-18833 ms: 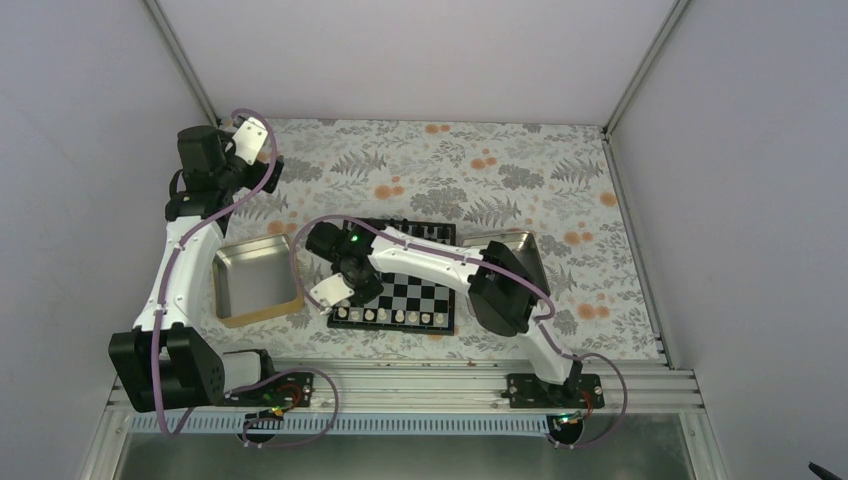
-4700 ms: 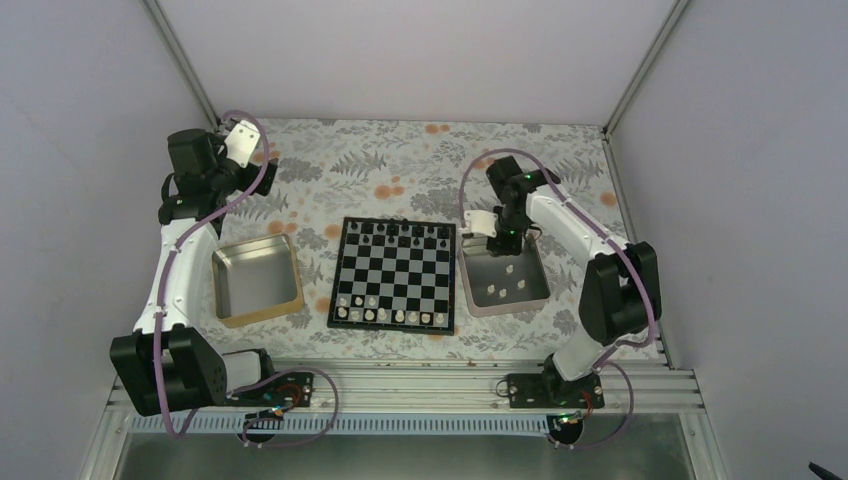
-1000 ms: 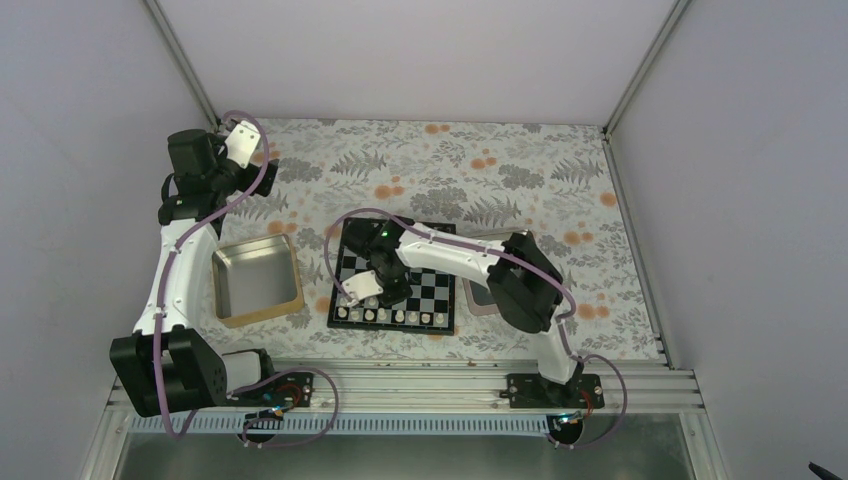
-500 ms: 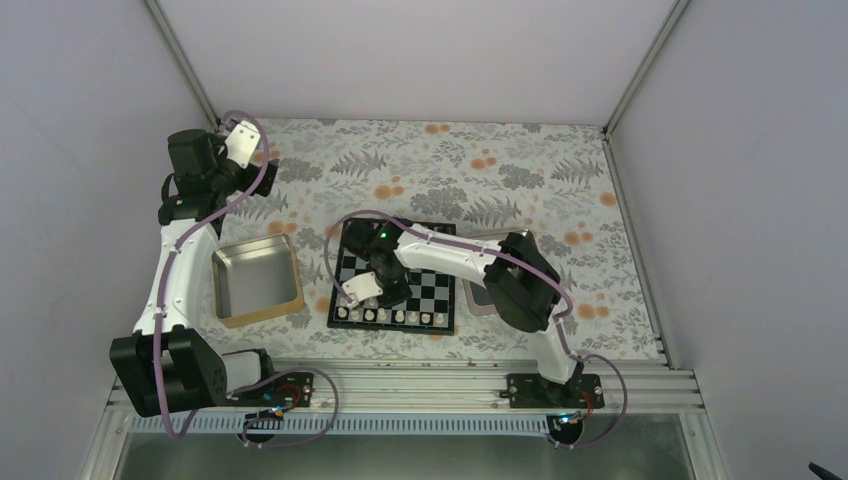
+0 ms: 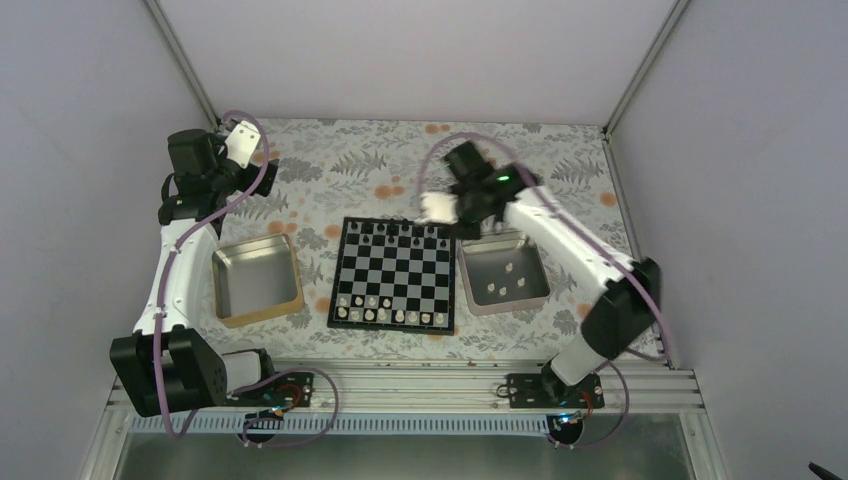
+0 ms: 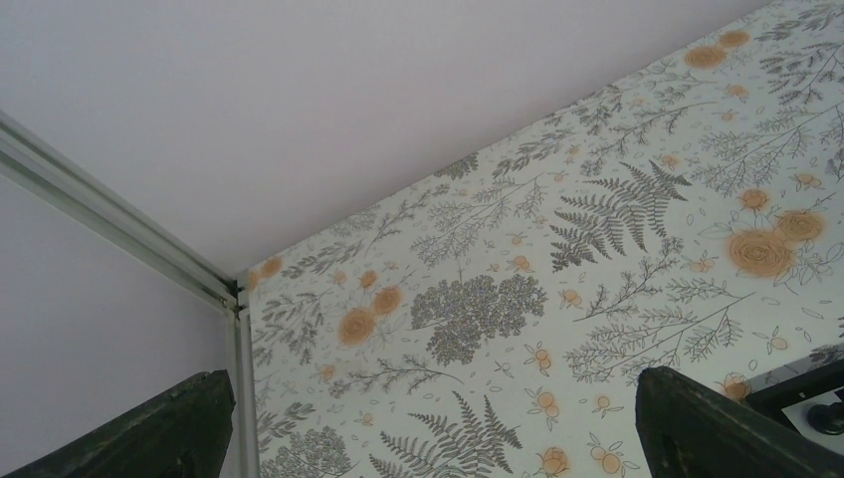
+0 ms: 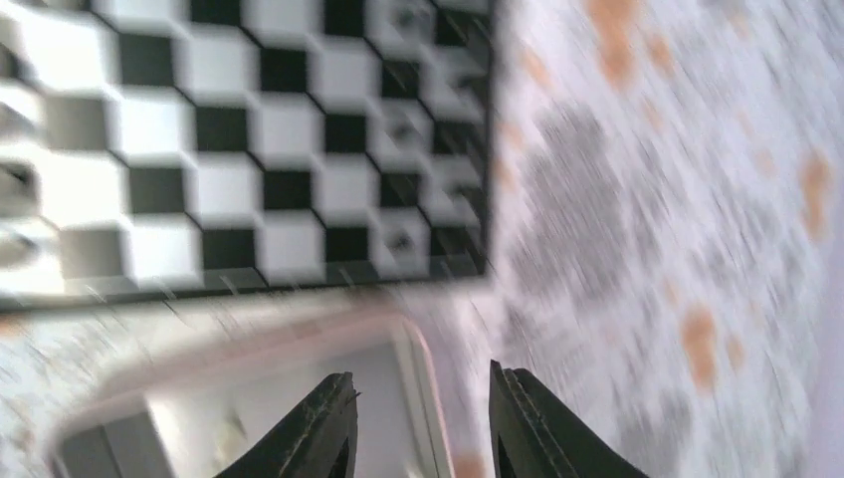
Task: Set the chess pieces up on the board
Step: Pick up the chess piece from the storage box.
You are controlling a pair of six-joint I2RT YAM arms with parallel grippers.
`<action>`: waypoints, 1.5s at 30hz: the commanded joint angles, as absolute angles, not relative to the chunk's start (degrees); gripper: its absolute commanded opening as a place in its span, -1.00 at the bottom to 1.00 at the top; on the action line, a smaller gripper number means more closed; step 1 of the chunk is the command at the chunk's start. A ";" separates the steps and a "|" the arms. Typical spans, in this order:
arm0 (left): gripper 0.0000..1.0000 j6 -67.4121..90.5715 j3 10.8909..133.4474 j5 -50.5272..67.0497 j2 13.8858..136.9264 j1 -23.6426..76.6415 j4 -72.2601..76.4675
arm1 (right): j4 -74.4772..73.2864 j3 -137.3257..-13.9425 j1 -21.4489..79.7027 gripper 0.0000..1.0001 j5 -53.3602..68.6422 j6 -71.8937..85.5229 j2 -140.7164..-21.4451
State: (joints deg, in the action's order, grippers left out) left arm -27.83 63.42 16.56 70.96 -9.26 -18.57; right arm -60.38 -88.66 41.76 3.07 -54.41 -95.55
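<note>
The board [image 5: 396, 270] lies mid-table, with black pieces along its far row and several white chess pieces [image 5: 385, 316] in its two near rows. More white pieces [image 5: 503, 291] lie in the right metal tray [image 5: 540, 268]. My right gripper [image 5: 468, 222] hovers over that tray's far-left corner. In the blurred right wrist view the gripper [image 7: 419, 376] is open and empty above the tray rim [image 7: 423, 349], with the board [image 7: 249, 149] beyond. My left gripper [image 5: 268, 172] is at the far left, wide open [image 6: 430, 398] over bare cloth.
An empty metal tray [image 5: 225, 290] with a tan rim sits left of the board. The floral cloth [image 5: 540, 175] covers the table, enclosed by grey walls and metal corner posts [image 6: 119, 229].
My right arm has swung from the board's near-left squares back to the far-left corner of the right tray, and its jaws have opened. The left arm has not moved.
</note>
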 commanded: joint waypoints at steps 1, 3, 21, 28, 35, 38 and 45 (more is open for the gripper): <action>1.00 -27.77 64.48 17.33 70.80 -9.58 -17.89 | -61.42 -80.78 28.96 -0.27 1.53 -57.65 -87.74; 1.00 -27.77 64.58 17.33 70.92 -9.57 -17.85 | -60.79 -76.87 23.76 -0.26 1.92 -59.49 -86.10; 1.00 -27.33 64.63 17.10 71.15 -9.58 -17.79 | -46.77 -60.38 13.45 -0.22 0.91 -61.05 -93.73; 1.00 -27.42 64.47 17.19 71.49 -9.58 -17.66 | -45.98 -60.59 13.30 -0.21 0.03 -60.70 -94.97; 1.00 -27.59 64.45 17.40 71.89 -9.58 -17.73 | -48.05 -60.62 12.98 -0.23 0.80 -60.29 -97.06; 1.00 -27.66 64.43 17.61 71.99 -9.58 -17.73 | -48.89 -60.58 12.93 -0.24 1.40 -60.10 -96.75; 1.00 -27.67 64.53 17.61 72.00 -9.58 -17.82 | -48.35 -60.05 12.36 -0.29 1.69 -60.03 -97.99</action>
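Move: The white chess piece to go for, the frontmost in the storage box, lies about 19 cm right, 1 cm ahead and 16 cm below the right hand. Just behind it stand three others: one 4 cm left and 5 cm back of it, one 1 cm left and 5 cm back, one 3 cm right and 4 cm back. The chessboard's middle is some 8 cm left of the right hand. From the left hand the piece lies about 55 cm right, 10 cm back and 27 cm lower. Swing the right gripper about 19 cm to the right, off the chessboard side and over the storage box, turning it some 20 degrees clockwise on the way. Sink about 14 cm as the swing runs out, easing down over the frontmost white piece with the fingers kept part open, and slow almost to a stop with the tips close about it, not closing yet. ##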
